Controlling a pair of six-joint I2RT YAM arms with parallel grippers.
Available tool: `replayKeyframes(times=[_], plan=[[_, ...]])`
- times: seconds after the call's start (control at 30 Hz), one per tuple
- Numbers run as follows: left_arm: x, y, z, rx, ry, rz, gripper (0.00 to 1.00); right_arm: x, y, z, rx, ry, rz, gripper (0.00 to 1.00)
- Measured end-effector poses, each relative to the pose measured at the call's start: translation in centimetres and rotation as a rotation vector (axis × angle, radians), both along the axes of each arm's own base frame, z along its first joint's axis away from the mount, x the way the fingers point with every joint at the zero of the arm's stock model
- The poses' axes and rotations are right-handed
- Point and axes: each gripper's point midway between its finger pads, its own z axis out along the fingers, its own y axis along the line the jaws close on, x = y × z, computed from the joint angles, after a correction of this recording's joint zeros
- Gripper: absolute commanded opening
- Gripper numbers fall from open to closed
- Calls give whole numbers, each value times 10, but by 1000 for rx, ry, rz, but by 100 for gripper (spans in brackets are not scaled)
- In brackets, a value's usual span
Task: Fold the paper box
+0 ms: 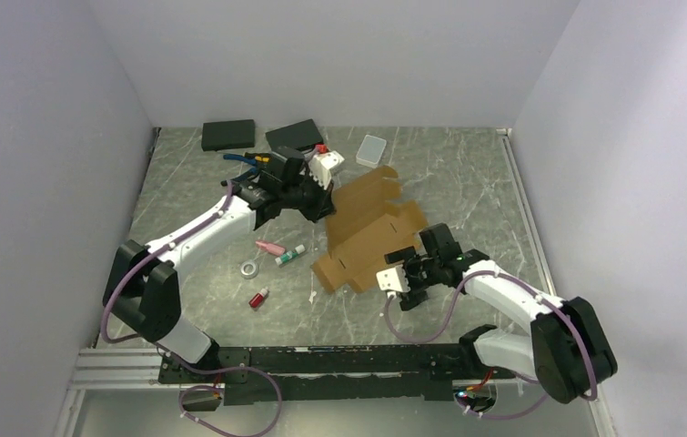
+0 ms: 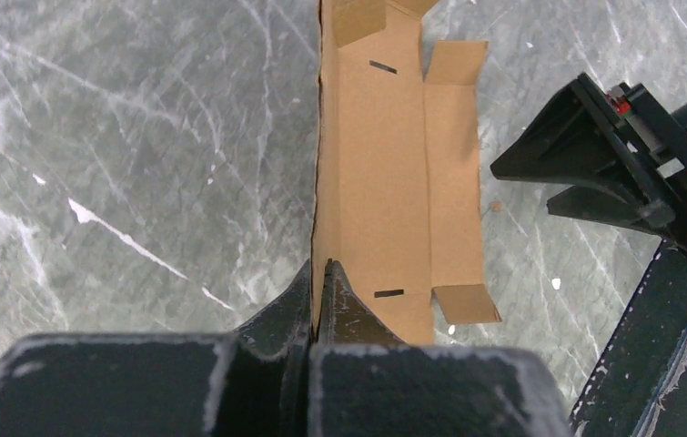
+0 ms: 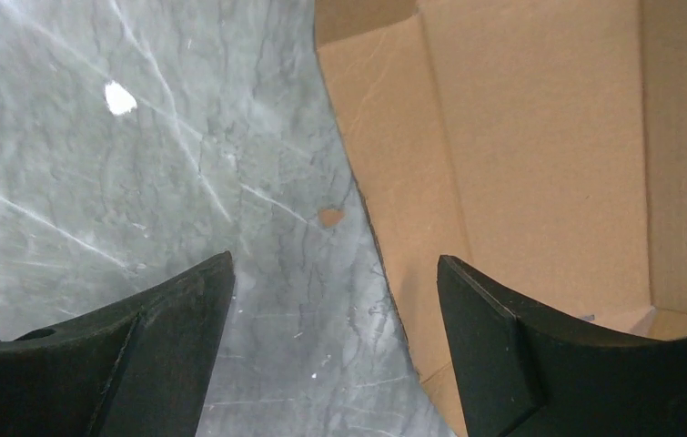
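Observation:
The paper box (image 1: pixel 371 232) is a flat brown die-cut sheet lying mid-table, with one long side raised. My left gripper (image 1: pixel 326 211) is shut on that raised far-left edge. In the left wrist view its fingertips (image 2: pixel 319 273) pinch the upright cardboard wall, and the rest of the paper box (image 2: pixel 394 164) stretches away with its slots and small flaps showing. My right gripper (image 1: pixel 409 258) hovers open over the sheet's near right edge. In the right wrist view the right gripper (image 3: pixel 335 269) straddles the edge of the paper box (image 3: pixel 540 155), one finger over cardboard and one over the table, holding nothing.
Two flat black boxes (image 1: pixel 228 135) (image 1: pixel 294 135) and a translucent white case (image 1: pixel 371 150) lie at the back. Left of the sheet are a pink item (image 1: pixel 269 247), a green-capped tube (image 1: pixel 289 256), a tape roll (image 1: pixel 249 269) and a small red bottle (image 1: pixel 258 298).

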Motion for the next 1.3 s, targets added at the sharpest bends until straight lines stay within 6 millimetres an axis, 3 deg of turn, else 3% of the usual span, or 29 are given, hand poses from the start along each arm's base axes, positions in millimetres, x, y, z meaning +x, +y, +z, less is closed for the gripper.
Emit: replayKeyframes(times=[0.1,0.37,0.5,0.63,0.83,1.0,1.17,1.3], plan=[[7,8,-10,-6,49,17,0,3,-1,-14,-68,-51,39,80],[16,15,-43,13,176,58,0,34,10,-11,-119,-236,71,74],[23,18,-51,14,204,76,0,41,13,-11,-124,-260,66,62],[24,20,-51,9,210,79,0,38,12,-16,-139,-241,74,45],[24,20,-51,9,211,78,0,26,12,-18,-151,-175,104,31],[22,18,-48,-2,213,64,0,27,18,-14,-145,-121,97,7],[17,12,-32,-36,182,29,0,48,33,-2,-133,-79,55,3],[9,6,-20,-45,148,-10,0,54,38,-2,-168,8,56,4]])
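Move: The paper box's near flap lies almost flat, its middle some 3 cm ahead of the open right hand, 3 cm to its left and 3 cm below. The floor panel is about 7 cm ahead and 7 cm left, at much the same level. The left hand already grips the raised back panel's top edge; from it the near flap is roughly 6 cm back, 14 cm right and 17 cm below, the floor panel 2 cm back and 10 cm right. The box's near flap is caught by the right hand, which dips slightly, sweeps about 4 cm forward, eases back a little while its wide-open fingers close, then pushes on forward and left to pinch the flap's edge, ending about 5 cm forward of its start. The left hand keeps its pinch on the back panel, sinks some 5 cm with slight forward-left travel, tipping further down, then rises about 3 cm back. ##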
